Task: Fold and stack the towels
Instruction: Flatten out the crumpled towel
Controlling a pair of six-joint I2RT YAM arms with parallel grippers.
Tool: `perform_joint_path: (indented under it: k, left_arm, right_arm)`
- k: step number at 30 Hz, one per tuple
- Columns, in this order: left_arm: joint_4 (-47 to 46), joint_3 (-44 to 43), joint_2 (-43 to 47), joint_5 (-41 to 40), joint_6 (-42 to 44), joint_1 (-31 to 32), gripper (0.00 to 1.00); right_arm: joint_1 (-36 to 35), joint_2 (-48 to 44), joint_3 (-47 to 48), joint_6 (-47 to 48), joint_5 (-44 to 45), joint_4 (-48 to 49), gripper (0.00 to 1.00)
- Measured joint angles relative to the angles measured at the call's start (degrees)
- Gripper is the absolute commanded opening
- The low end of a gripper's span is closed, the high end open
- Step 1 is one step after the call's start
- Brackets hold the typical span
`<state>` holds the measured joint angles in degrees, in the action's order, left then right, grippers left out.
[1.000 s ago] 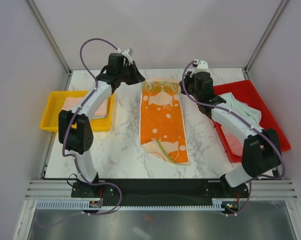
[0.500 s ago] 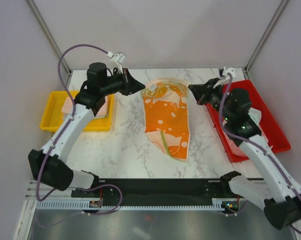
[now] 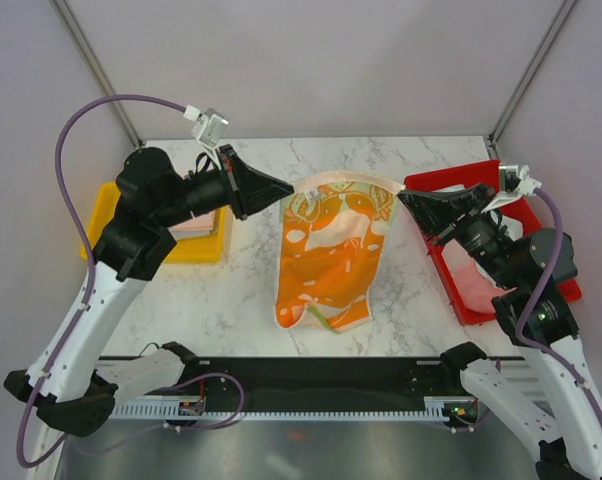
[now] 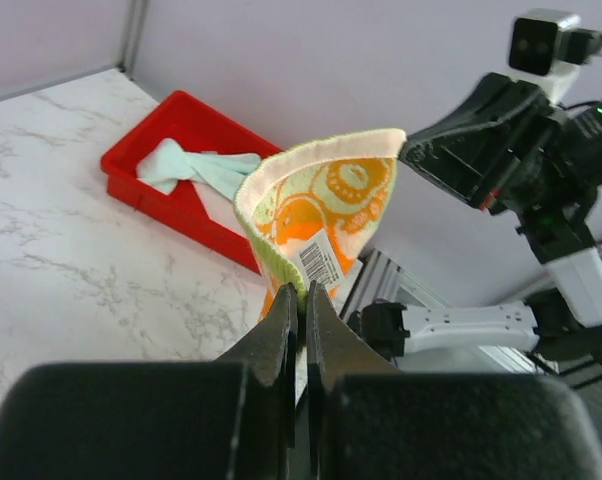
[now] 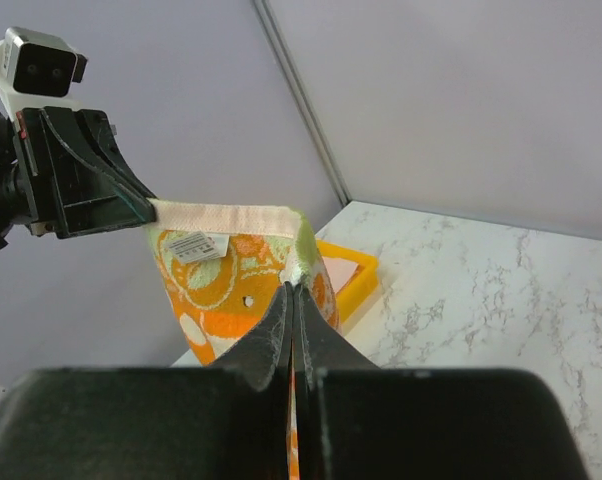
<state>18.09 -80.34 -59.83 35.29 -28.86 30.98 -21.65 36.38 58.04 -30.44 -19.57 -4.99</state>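
Note:
An orange towel [image 3: 331,250] with white and yellow-green print hangs in the air over the middle of the table, stretched by its top corners between both arms. My left gripper [image 3: 289,186] is shut on its left top corner [image 4: 299,285], and my right gripper [image 3: 403,196] is shut on the right top corner [image 5: 299,268]. The cloth's lower end droops toward the marble. A mint green towel [image 4: 196,165] lies crumpled in the red tray [image 3: 541,250]. A pale pink folded towel [image 5: 343,270] rests in the yellow bin [image 3: 196,247].
The red tray stands at the right edge of the marble table [image 3: 221,300], the yellow bin at the left edge. Grey walls with metal posts [image 3: 101,70] close in the back and sides. A black rail [image 3: 321,375] runs along the near edge.
Both arms have risen and pulled toward the near side, lifting the orange towel off the table by its far corners. Its far end was already held up a second ago; now it hangs.

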Motion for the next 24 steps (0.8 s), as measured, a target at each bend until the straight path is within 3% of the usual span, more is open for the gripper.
perform_joint_path:
  k: [7, 15, 20, 24]
  left_arm:
    - [6.47, -10.71, -14.16, -13.2, 2.27, -2.21, 0.02]
    - [4.31, -15.41, -39.08, -15.47, 2.45, -12.74, 0.02]
    - [3.06, -26.1, -57.31, -13.75, 4.39, -15.39, 0.02]
    - [2.36, -34.99, -68.39, -10.54, 6.01, -17.16, 0.02]
  right_arm:
    - [0.02, 12.11, 4.15, 1.64, 8.41, 3.19, 0.0]
    - [0.15, 42.66, 9.07, 6.67, 16.44, 13.05, 0.0]
    - [2.01, 60.5, 10.1, 6.32, 14.8, 20.2, 0.0]
    - [6.95, 74.42, 17.55, 5.35, 6.84, 24.35, 0.0]
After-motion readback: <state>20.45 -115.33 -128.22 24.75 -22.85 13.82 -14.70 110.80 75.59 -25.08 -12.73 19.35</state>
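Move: Both hands hold the crumpled towel by its top corners. The bare table it is taken to lies about 38 cm ahead and 43 cm below, 8 cm inward of each hand. The towel's curled lower end is about 8 cm back and 43 cm below both hands, 5 cm right of the left hand and 12 cm left of the right. The yellow bin sits roughly 19 cm ahead and 34 cm left of the left hand, 40 cm down; the red bin sits 12 cm ahead and 26 cm right of the right hand, equally low. Both hands, keeping their corner pinches, sweep forward some 35 cm and down nearly 30, tipping downward. ##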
